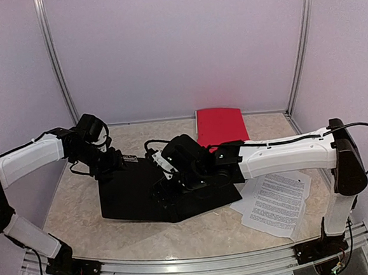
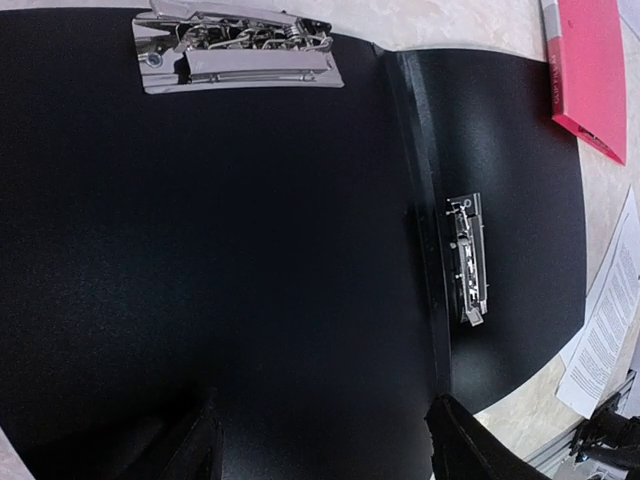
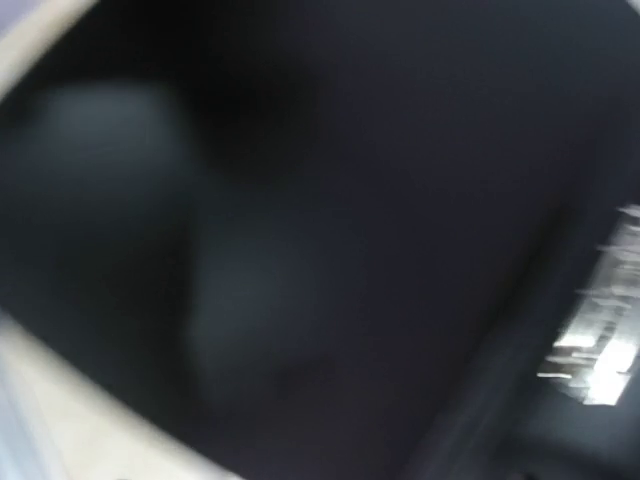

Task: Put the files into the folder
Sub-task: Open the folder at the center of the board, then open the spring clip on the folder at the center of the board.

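The open black folder (image 1: 131, 192) lies flat in the middle of the table, with a metal clip (image 2: 238, 50) at its top and a second clip (image 2: 467, 258) by the spine. The files (image 1: 275, 203), white sheets printed with text, lie on the table to the folder's right, under the right arm. My left gripper (image 1: 113, 163) hovers over the folder's left part. In the left wrist view the left gripper (image 2: 325, 408) is open, with only black cover between its fingers. My right gripper (image 1: 166, 190) is raised over the folder's middle. The right wrist view is a blur of black folder (image 3: 350, 250), and its fingers do not show.
A red folder (image 1: 220, 125) lies shut at the back of the table, just behind the black one. Metal frame posts stand at the back corners. Pale walls close in three sides. A metal rail runs along the near edge.
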Tool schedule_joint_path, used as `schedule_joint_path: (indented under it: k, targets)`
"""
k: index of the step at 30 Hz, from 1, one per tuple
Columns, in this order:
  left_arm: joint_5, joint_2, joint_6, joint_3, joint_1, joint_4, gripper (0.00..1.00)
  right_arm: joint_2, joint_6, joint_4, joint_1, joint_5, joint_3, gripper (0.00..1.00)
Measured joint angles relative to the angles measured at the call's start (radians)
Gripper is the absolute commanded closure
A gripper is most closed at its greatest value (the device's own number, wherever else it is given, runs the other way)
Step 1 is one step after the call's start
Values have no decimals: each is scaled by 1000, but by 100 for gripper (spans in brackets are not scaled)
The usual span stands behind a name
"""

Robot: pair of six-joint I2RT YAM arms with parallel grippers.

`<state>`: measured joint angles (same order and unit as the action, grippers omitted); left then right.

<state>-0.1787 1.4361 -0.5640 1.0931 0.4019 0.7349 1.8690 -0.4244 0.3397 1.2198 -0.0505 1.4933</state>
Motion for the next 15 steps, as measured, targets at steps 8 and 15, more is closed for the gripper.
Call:
schedule_joint_path:
  k: [8, 15]
  targets:
    - [-47, 143, -20, -44, 0, -79, 38, 32, 11, -35, -144, -40, -34, 41]
    - [-113, 241, -41, -35, 36, -180, 36, 133, 12, -106, -205, 37, -34, 51]
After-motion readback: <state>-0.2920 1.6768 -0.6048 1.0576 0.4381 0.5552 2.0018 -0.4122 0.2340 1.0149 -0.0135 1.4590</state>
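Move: The black folder's raised left cover has its middle about 5 cm right of the left hand, 3 cm back and 10 cm below; its cover clip is some 12 cm ahead and 4 cm right. For the right hand, the spine clip lies roughly 11 cm ahead, 1 cm right and 15 cm down; the right cover's middle is about 7 cm ahead and 10 cm right, the left cover's 7 cm ahead and 16 cm left. Right sweeps about 10 cm forward, then down towards spine clip, fingers narrowing; left sinks 7 cm over left cover. ##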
